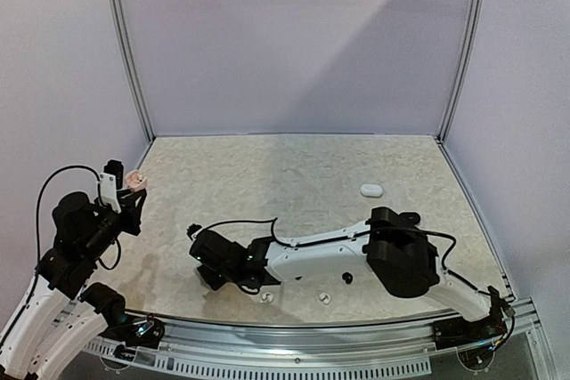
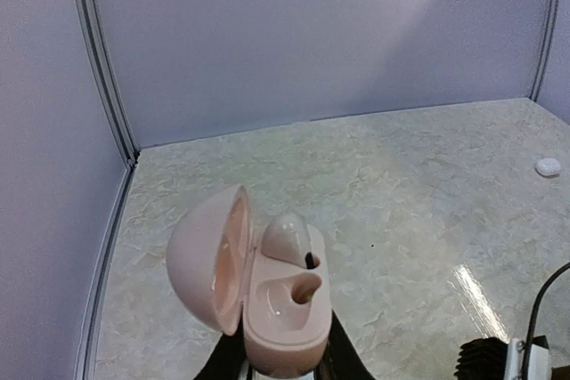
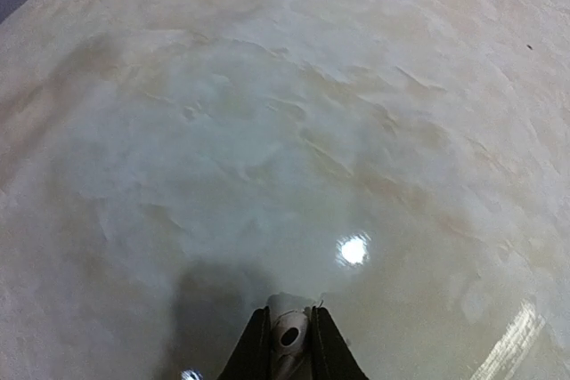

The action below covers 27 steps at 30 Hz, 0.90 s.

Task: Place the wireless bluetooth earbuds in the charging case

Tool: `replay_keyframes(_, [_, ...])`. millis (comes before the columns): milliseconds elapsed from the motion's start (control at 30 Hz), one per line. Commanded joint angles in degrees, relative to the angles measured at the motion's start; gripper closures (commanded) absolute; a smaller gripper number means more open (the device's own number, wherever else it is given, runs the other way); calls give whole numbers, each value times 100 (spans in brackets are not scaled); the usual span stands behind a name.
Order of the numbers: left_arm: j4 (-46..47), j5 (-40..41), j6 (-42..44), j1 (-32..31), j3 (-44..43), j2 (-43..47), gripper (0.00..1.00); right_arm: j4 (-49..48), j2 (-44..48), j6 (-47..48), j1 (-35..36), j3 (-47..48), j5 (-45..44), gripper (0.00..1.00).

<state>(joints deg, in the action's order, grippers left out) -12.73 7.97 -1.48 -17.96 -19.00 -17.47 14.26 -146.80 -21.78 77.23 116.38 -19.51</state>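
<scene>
A pink charging case stands with its lid swung open to the left, and my left gripper is shut on its base. One pale earbud sits in the far slot; the near slot is empty. In the top view the case is held up at the far left. My right gripper is shut on a white earbud, just above the table, and shows low in the middle of the top view.
Two white earbuds and a black earbud lie near the front edge under the right arm. A closed white case rests at the right. Walls enclose the marbled table.
</scene>
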Motion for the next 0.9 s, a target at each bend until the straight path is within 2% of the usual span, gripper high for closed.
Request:
replay_keyframes(0, [44, -73, 95, 69, 54, 77, 100, 970, 525, -781, -125, -1184, -599, 84])
replay_keyframes(167, [41, -145, 97, 68, 55, 111, 100, 1192, 1261, -1428, -247, -2251, -886, 84])
replay_keyframes(367, [43, -206, 86, 64, 55, 126, 100, 1589, 1629, -1631, -300, -2700, -888, 81])
replay_keyframes(667, [39, -299, 88, 65, 64, 143, 100, 1741, 1696, -1393, -413, -2514, -297, 68])
replay_keyframes(867, [47, -358, 78, 69, 68, 139, 100, 1831, 1774, -964, -571, -2033, 393, 51])
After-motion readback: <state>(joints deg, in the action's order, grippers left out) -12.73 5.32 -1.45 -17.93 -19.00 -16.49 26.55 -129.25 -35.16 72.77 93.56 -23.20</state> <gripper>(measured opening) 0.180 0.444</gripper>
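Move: The right hand, low over the table, already grips a white earbud. The bare spot it is bound for lies about 14 cm to its right, 2 cm ahead and 1 cm down. A black earbud lies some 20 cm right and 2 cm back of the hand; another white earbud about 13 cm right and 9 cm back. From the left hand, which holds the open case, the spot is roughly 30 cm right, 3 cm back and 19 cm below. Rightward and level, just above the table, the right hand quickly carries its pinched earbud about 14 cm towards the black earbud, drifting slightly forward while turning clockwise nearly 20 degrees. There it all but stops and spreads its fingers, letting go of the earbud. The left hand keeps its hold on the case. ##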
